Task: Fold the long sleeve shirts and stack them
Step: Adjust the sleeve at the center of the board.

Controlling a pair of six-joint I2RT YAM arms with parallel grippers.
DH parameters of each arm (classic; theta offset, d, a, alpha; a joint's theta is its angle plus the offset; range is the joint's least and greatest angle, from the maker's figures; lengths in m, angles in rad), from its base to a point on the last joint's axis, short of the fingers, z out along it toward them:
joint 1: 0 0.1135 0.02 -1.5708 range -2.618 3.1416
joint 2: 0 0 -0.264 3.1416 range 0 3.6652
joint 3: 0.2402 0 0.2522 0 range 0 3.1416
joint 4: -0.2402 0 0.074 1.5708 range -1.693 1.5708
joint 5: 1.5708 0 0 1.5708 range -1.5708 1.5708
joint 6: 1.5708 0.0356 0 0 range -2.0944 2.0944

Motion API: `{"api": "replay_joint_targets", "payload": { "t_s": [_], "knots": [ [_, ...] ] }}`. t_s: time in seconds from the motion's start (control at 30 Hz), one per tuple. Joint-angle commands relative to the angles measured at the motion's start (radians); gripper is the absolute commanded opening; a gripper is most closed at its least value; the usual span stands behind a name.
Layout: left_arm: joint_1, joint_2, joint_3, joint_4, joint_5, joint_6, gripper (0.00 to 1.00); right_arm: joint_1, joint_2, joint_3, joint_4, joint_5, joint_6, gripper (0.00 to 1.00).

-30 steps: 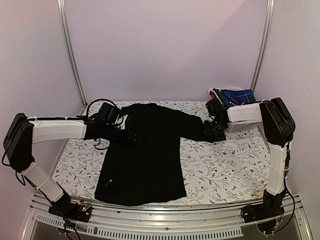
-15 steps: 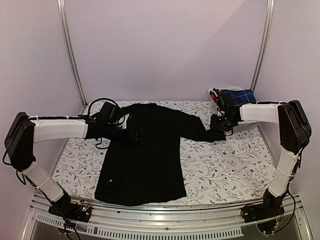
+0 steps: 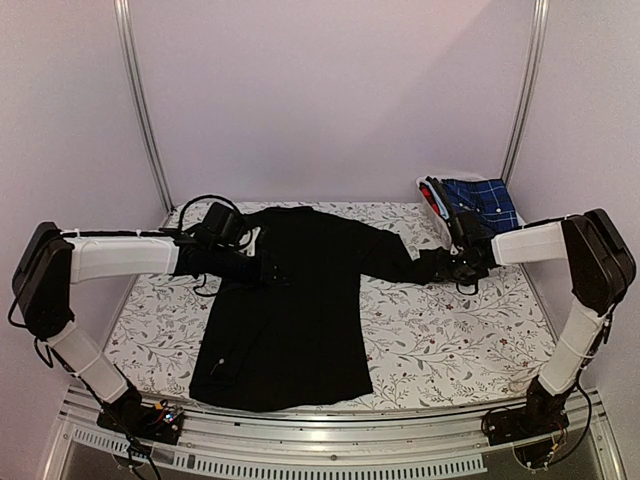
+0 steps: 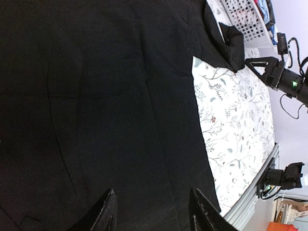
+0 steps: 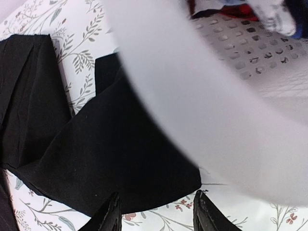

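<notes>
A large black long sleeve shirt (image 3: 290, 310) lies spread flat on the flowered table, its right sleeve (image 3: 395, 258) stretched out toward the basket. My left gripper (image 3: 272, 272) hovers over the shirt's left chest. In the left wrist view it (image 4: 153, 214) is open, with only black cloth (image 4: 96, 96) beneath it. My right gripper (image 3: 447, 265) sits at the end of that sleeve. In the right wrist view it (image 5: 156, 214) is open, and the sleeve's cuff (image 5: 110, 159) lies flat just ahead of the tips.
A white slotted basket (image 3: 462, 182) stands at the back right corner, holding blue plaid cloth (image 3: 482, 192) and something red (image 3: 430, 193). Its rim (image 5: 216, 120) crosses the right wrist view as a blurred band. Bare flowered tabletop (image 3: 460, 330) shows right of the shirt.
The right arm has swung outward to the right and its jaws have gone from nearly shut to open, leaving the sleeve end on the table. The left arm has stayed put.
</notes>
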Motion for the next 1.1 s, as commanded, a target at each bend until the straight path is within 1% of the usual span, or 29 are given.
{"api": "replay_joint_targets", "payload": {
  "t_s": [0.0, 0.1, 0.17, 0.33, 0.57, 0.63, 0.7, 0.77, 0.9, 1.03, 1.07],
  "knots": [
    [-0.014, 0.009, 0.025, -0.015, 0.005, 0.007, 0.5, -0.037, -0.079, -0.06, 0.114, -0.006, 0.056, 0.5],
    [-0.015, 0.009, 0.023, -0.017, 0.004, 0.007, 0.5, -0.068, -0.099, -0.08, 0.142, -0.04, 0.063, 0.51],
    [-0.015, 0.009, 0.023, -0.016, 0.005, 0.006, 0.5, -0.088, -0.076, -0.073, 0.146, -0.067, 0.063, 0.49],
    [-0.018, 0.014, 0.029, -0.015, 0.005, 0.003, 0.5, -0.091, -0.019, -0.059, 0.174, -0.109, 0.053, 0.43],
    [-0.022, 0.012, 0.032, -0.015, 0.007, 0.0, 0.5, -0.09, 0.043, -0.045, 0.18, -0.12, 0.068, 0.39],
    [-0.022, 0.014, 0.036, -0.017, 0.008, 0.001, 0.5, -0.09, 0.07, -0.037, 0.183, -0.133, 0.071, 0.34],
    [-0.022, 0.014, 0.041, -0.022, 0.006, 0.003, 0.5, -0.089, 0.08, -0.038, 0.187, -0.139, 0.075, 0.26],
    [-0.023, 0.015, 0.042, -0.023, 0.005, 0.004, 0.5, -0.086, 0.073, -0.037, 0.186, -0.138, 0.076, 0.19],
    [-0.023, 0.018, 0.044, -0.02, 0.009, 0.004, 0.5, -0.07, 0.047, -0.009, 0.145, -0.102, 0.056, 0.09],
    [-0.025, 0.02, 0.047, -0.015, 0.012, 0.003, 0.5, -0.05, 0.025, 0.004, 0.122, -0.063, 0.039, 0.0],
    [-0.025, 0.019, 0.046, -0.015, 0.011, 0.003, 0.5, -0.045, 0.021, 0.004, 0.117, -0.056, 0.038, 0.0]
  ]
}}
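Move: The sleeve's cuff lies just under and ahead of the right gripper's open fingers, about 3 cm forward, 1 cm left and 2 cm below. The basket's middle is some 13 cm farther forward of this hand and 6 cm to its right, about 2 cm higher; the shirt body is centred roughly 32 cm left and 9 cm back, 3 cm below. From the left gripper the cuff is about 10 cm forward, 34 cm right and 10 cm lower. Swing the right gripper about 2.5 cm right while lifting it a little and easing forward, then lower it about 2 cm to the cuff beside the basket. Slide it on forward and back left, about 3 cm forward in all, tipping the fingers slightly up and outward, and shut the half-open fingers to pinch the cuff's edge. ##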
